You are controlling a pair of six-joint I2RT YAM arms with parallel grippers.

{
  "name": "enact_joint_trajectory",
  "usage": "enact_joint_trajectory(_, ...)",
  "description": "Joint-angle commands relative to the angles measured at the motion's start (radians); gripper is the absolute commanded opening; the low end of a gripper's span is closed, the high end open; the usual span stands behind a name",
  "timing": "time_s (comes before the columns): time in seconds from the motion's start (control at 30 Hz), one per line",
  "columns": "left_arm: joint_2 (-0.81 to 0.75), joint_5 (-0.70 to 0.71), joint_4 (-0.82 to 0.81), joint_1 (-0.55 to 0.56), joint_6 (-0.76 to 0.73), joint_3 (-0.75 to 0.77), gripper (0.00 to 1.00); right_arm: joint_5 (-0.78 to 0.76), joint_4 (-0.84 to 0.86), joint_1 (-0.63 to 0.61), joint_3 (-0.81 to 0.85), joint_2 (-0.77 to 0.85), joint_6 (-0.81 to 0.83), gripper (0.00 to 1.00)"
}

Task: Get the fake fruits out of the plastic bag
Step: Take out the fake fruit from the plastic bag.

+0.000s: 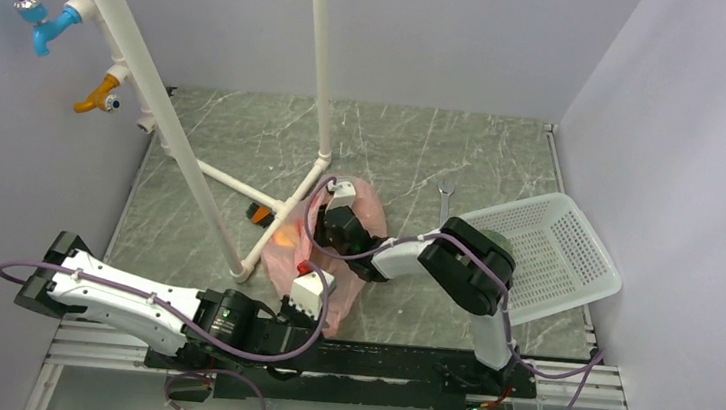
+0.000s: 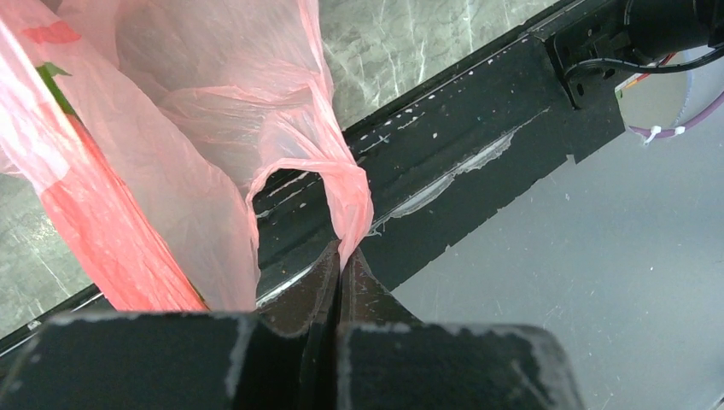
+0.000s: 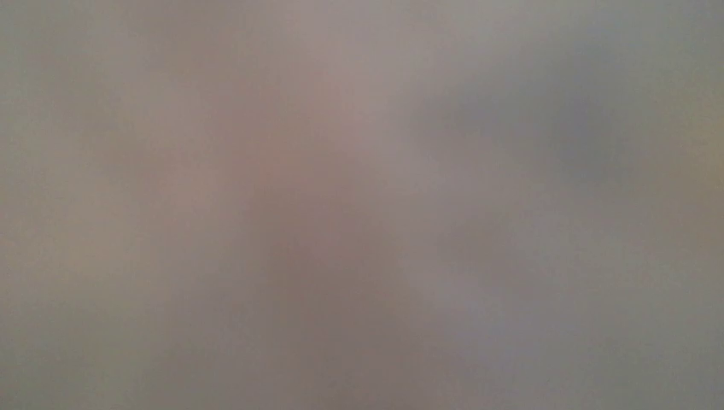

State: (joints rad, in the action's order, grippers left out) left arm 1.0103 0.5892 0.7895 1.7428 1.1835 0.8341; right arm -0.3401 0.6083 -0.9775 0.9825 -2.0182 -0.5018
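Observation:
The pink plastic bag (image 1: 371, 209) lies crumpled in the middle of the floor, by the foot of the pipe frame. In the left wrist view the bag (image 2: 196, 128) fills the upper left, and its twisted loop handle runs down into my left gripper (image 2: 343, 256), which is shut on it. That left gripper (image 1: 320, 321) sits at the bag's near edge. My right gripper (image 1: 328, 230) is pushed into the bag from the right, its fingers hidden by the film. The right wrist view is a grey-pink blur. The fake fruits still in the bag are hidden, apart from an orange patch (image 1: 285, 239) glowing through the film.
A white mesh basket (image 1: 555, 254) stands tilted at the right. A white pipe frame (image 1: 326, 81) rises just behind the bag, an orange-and-black brush (image 1: 260, 215) at its foot. A wrench (image 1: 443, 198) lies beyond the right arm. A black rail (image 1: 404, 365) runs along the near edge.

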Motion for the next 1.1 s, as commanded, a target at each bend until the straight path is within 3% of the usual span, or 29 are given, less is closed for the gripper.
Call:
enact_joint_trajectory(0.0,0.011,0.012,-0.012,0.008,0.034,0.019,0.00,0.085,-0.100,-0.004,0.005,0.101,0.028,0.16)
enact_joint_trajectory(0.17,0.007,0.050,0.037,0.009,0.043,0.041,0.00,0.175,-0.232,-0.012,-0.070,0.264,0.035,0.00)
enact_joint_trajectory(0.7,-0.107,0.093,0.050,0.010,0.057,-0.027,0.00,0.592,-0.550,-0.026,-0.303,0.789,0.044,0.00)
enact_joint_trajectory(1.07,-0.083,0.074,-0.009,0.009,0.057,-0.063,0.00,0.779,-0.572,-0.018,-0.112,0.957,-0.045,0.00)
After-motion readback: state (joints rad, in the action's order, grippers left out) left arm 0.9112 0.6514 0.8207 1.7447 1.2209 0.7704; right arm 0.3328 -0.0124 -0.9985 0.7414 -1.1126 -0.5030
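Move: Inside the pink bag, the bunch of grapes lies at the right fingers, its middle about 3 cm farther out, 2 cm to the left and 1 cm lower. From the right hand, the orange fruit in the bag is some 9 cm back and 6 cm left, the black-and-orange brush about 5 cm back and 13 cm left. From the left hand, which pinches the bag's handle, the grapes are roughly 30 cm ahead, 4 cm left and 10 cm below. Closing the rest of the way on the grapes, the right fingers pinch the bunch's near end and draw it back out of the bag about 20 cm, with some 7 cm to the right, rising about 16 cm, mostly late, as the wrist swings nearly 40 degrees counter-clockwise. The left hand keeps hold of the handle, edging about 2 cm left and slightly forward. ##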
